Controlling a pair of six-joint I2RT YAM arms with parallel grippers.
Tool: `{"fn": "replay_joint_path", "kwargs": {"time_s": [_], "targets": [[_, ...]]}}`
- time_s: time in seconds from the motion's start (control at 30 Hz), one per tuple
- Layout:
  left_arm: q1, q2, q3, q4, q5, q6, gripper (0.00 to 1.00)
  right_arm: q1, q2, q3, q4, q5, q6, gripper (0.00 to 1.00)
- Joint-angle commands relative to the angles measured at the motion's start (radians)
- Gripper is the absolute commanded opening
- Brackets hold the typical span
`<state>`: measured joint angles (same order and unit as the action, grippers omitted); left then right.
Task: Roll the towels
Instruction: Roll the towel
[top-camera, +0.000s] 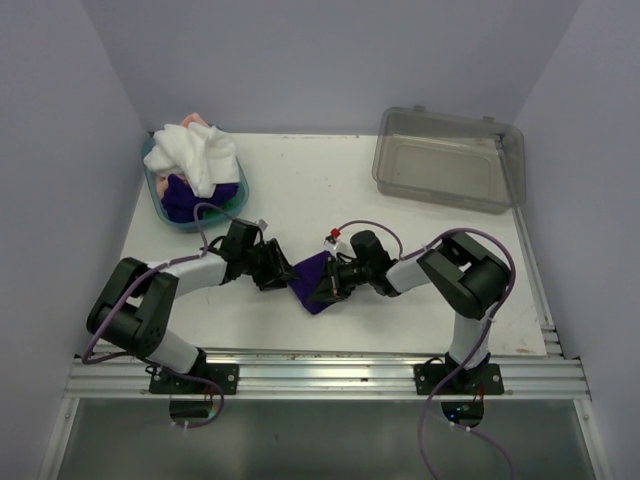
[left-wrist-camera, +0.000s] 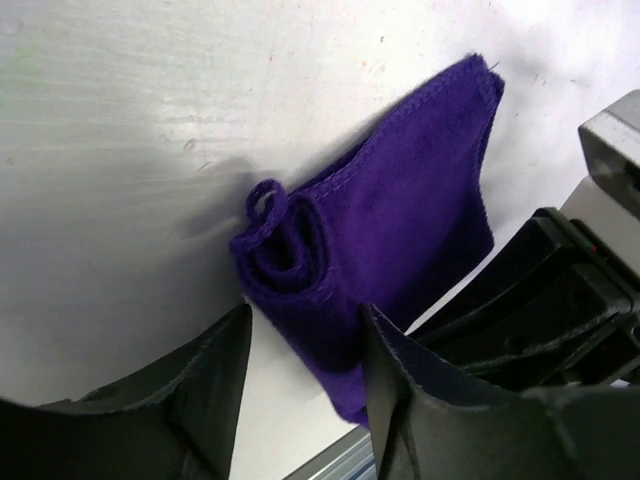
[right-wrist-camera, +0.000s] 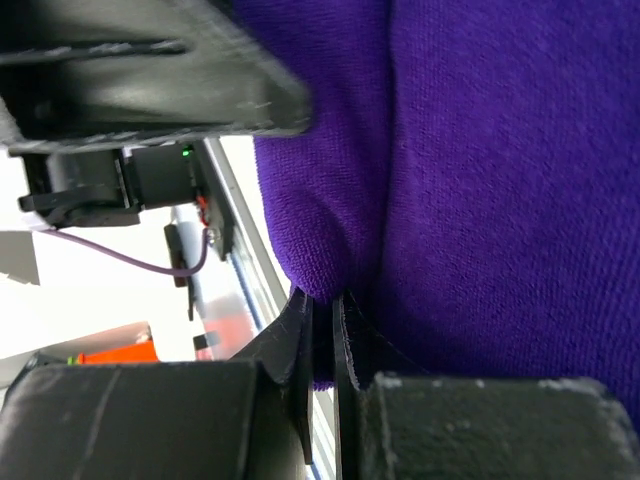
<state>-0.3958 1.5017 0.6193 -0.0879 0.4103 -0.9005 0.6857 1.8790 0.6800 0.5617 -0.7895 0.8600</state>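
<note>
A dark purple towel (top-camera: 312, 278) lies on the white table between my two grippers, one end wound into a small roll (left-wrist-camera: 285, 250). My left gripper (top-camera: 283, 272) stands open around the roll's near end (left-wrist-camera: 305, 360); its right finger (left-wrist-camera: 400, 390) is against the cloth and its left finger (left-wrist-camera: 210, 390) is apart from it. My right gripper (top-camera: 328, 285) is shut on a fold of the same purple towel (right-wrist-camera: 480, 200), its fingertips (right-wrist-camera: 325, 300) pinched on the cloth. A white towel (top-camera: 195, 155), a peach-pink one (top-camera: 195, 121) and another purple one (top-camera: 180, 198) are heaped in the teal basket.
The teal basket (top-camera: 152, 180) stands at the table's back left. A clear grey plastic bin (top-camera: 447, 158) stands at the back right. The metal rail of the table's near edge (top-camera: 320, 372) runs under the arms' bases.
</note>
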Motion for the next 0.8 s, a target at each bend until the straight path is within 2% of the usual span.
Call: {"fn": "replay_joint_path", "kwargs": {"time_s": [0.0,0.03,0.1,0.17,0.2,0.23,0.27,0.3,0.4,0.57,0.63,0.77], "targets": [[-0.014,0.048,0.034,0.070,-0.018,-0.017,0.50,-0.006,0.025,0.004,0.072,-0.057,0.031,0.00],[-0.015,0.060,0.037,0.071,-0.021,-0.020,0.43,-0.008,0.026,0.007,0.070,-0.060,0.030,0.00],[-0.021,0.061,0.039,0.070,-0.027,-0.029,0.37,-0.006,0.023,0.013,0.049,-0.056,0.018,0.00],[-0.025,0.060,0.042,0.053,-0.039,-0.035,0.26,-0.008,0.009,0.029,-0.037,-0.037,-0.031,0.00],[-0.025,0.060,0.045,0.042,-0.044,-0.035,0.23,-0.008,-0.009,0.036,-0.075,-0.018,-0.054,0.17],[-0.023,0.057,0.049,0.031,-0.053,-0.035,0.14,-0.006,-0.026,0.038,-0.127,-0.002,-0.087,0.24],[-0.025,0.057,0.053,0.011,-0.056,-0.038,0.11,-0.008,-0.041,0.042,-0.158,0.016,-0.105,0.29],[-0.026,0.055,0.053,0.007,-0.056,-0.040,0.10,-0.006,-0.059,0.046,-0.199,0.069,-0.130,0.36],[-0.029,0.043,0.053,-0.019,-0.060,-0.051,0.08,-0.003,-0.154,0.053,-0.328,0.166,-0.200,0.44],[-0.032,0.031,0.051,-0.042,-0.070,-0.063,0.08,0.035,-0.335,0.111,-0.594,0.389,-0.349,0.48],[-0.032,0.025,0.045,-0.044,-0.070,-0.074,0.08,0.080,-0.371,0.147,-0.678,0.519,-0.406,0.50],[-0.038,0.011,0.049,-0.056,-0.076,-0.081,0.08,0.257,-0.416,0.243,-0.802,0.818,-0.519,0.51]]}}
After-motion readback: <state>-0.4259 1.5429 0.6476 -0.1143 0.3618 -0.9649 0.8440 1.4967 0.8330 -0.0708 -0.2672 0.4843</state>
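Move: The towel's rolled edge has its left end between the left hand's open fingers; the spot they will close on is about 1 cm to its right and 1 cm below, level in reach. The towel's flat part lies some 6 cm to the right and 1 cm ahead of that hand. The right hand still pinches the roll's right end right at its fingertips; from there the left end is roughly 3 cm ahead, 6 cm left and 1 cm lower. The roll's left end is pinched as the left hand sinks about 1 cm, easing slightly right, and closes from half open before holding still. The right hand keeps its pinch on the right end until then, next opens to about half and lifts some 5 cm clear, drifting right and a little forward, its fingers tipping more steeply down and rolling, roughly 35 degrees altogether. ##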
